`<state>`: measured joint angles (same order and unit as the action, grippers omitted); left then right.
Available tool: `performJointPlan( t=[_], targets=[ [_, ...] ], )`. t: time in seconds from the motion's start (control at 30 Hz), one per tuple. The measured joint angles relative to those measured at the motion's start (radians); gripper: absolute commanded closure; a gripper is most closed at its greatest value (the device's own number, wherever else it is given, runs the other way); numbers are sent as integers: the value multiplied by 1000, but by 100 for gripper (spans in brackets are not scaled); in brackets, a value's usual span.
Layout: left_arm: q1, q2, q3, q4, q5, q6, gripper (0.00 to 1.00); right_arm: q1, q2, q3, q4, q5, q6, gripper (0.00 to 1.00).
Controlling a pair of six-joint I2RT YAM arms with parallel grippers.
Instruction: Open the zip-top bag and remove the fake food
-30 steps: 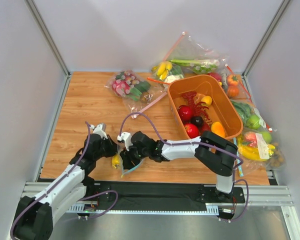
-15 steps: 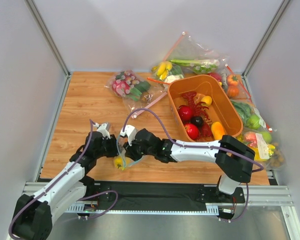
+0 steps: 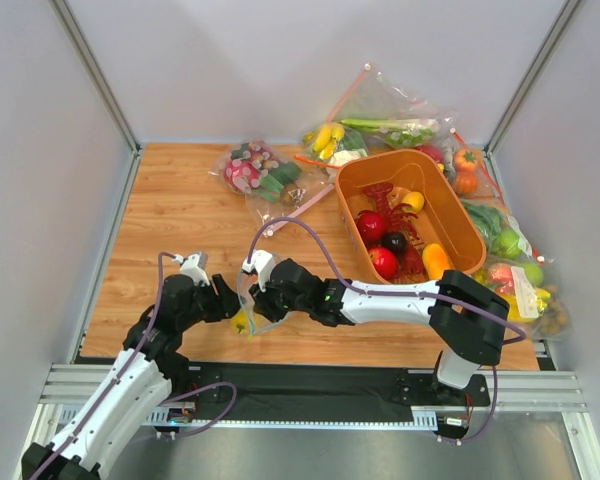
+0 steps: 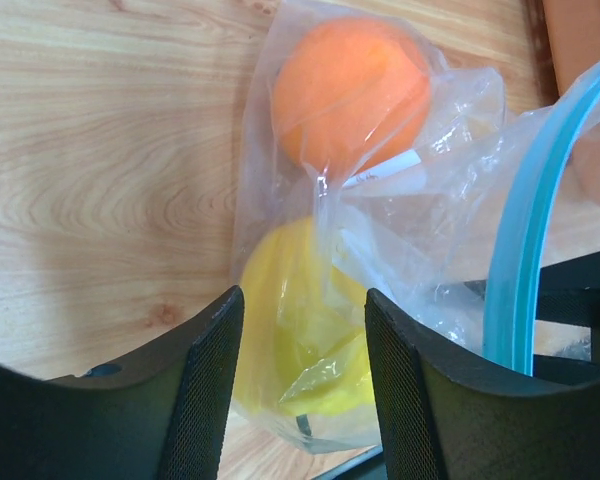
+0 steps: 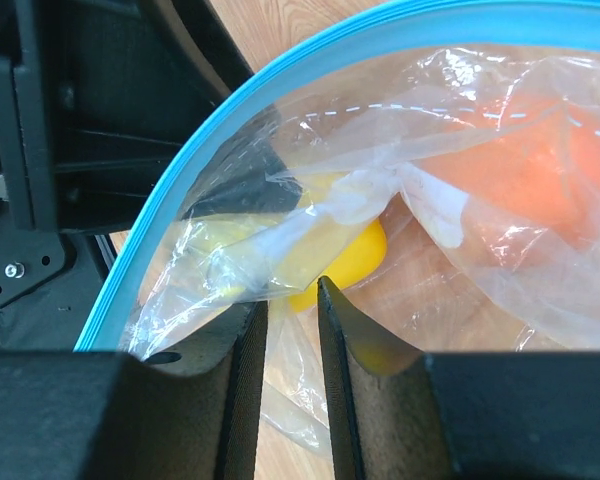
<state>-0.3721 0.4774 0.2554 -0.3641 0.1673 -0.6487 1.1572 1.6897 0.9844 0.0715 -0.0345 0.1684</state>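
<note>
The zip-top bag lies near the table's front edge, between my two grippers. Its teal zip strip arches open in the right wrist view. The fake food showing inside is an orange fruit and a yellow fruit. My left gripper is open, its fingers standing either side of the yellow fruit's end of the bag. My right gripper has its jaws drawn narrow on bunched bag film, just short of the yellow fruit.
An orange bin at the right holds a red lobster and loose toy fruits. Other filled clear bags lie at the back and along the right edge. The black base rail runs just below the grippers.
My left gripper has opened and let go of the bag, staying close by it. My right gripper has narrowed on the bag film and risen slightly.
</note>
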Motion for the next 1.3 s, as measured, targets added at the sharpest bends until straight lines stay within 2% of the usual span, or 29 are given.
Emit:
performJointPlan(
  t=[0.2,0.3,0.33,0.4,0.43,0.5,0.53,0.63,0.73,0.97,1.3],
  targets=[
    [-1,-11,-48,3,11,-48,42,0,0,0,-8,0,7,72],
    [-1,-10,-53,21,18,-68,55,0,0,0,-11,0,14,71],
    [-1,-9,-54,28,18,-73,66,0,0,0,-13,0,16,70],
    [0,-6,-55,51,18,-83,78,0,0,0,-18,0,22,67],
    [0,-5,-55,58,18,-85,88,0,0,0,-23,0,25,62],
    [0,0,-58,61,18,-87,96,-2,0,0,-33,1,34,55],
    [0,3,-61,60,19,-87,99,-3,0,0,-37,1,35,49],
    [-1,6,-69,52,19,-84,100,-17,-11,0,-69,3,45,38],
    [-1,6,-78,35,22,-84,100,-48,-45,-4,-117,4,51,33],
    [-1,7,-81,24,33,-82,100,-134,-89,25,-180,13,65,30],
    [-1,-5,-81,5,32,-81,100,-119,67,122,-243,-21,71,30]
  ],
)
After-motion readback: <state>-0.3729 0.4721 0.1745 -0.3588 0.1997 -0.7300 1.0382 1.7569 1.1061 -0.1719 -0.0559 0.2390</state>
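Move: Just under the left fingers, about 3 cm down and 1 cm back, lies loose bag film over the yellow pepper, whose middle is about 4 cm below, 1 cm back and 2 cm to the right of that hand. The orange fruit, the right hand's aim, lies about 8 cm ahead of that hand, 1 cm to its right and 5 cm below. From the right hand the yellow pepper is some 3 cm back, 2 cm left and 5 cm below. Sinking about 3 cm and drawing slightly back, the left hand shuts its open fingers and pinches the loose film above the yellow pepper, then keeps that hold. The right hand waits at the bag's mouth, then spreads its fingers wide as it goes some 4 cm forward and 4 cm right with a small rise, towards the orange fruit. It then sinks, ending about 2 cm lower than it began, turned roughly 10 degrees clockwise and tipped down. ##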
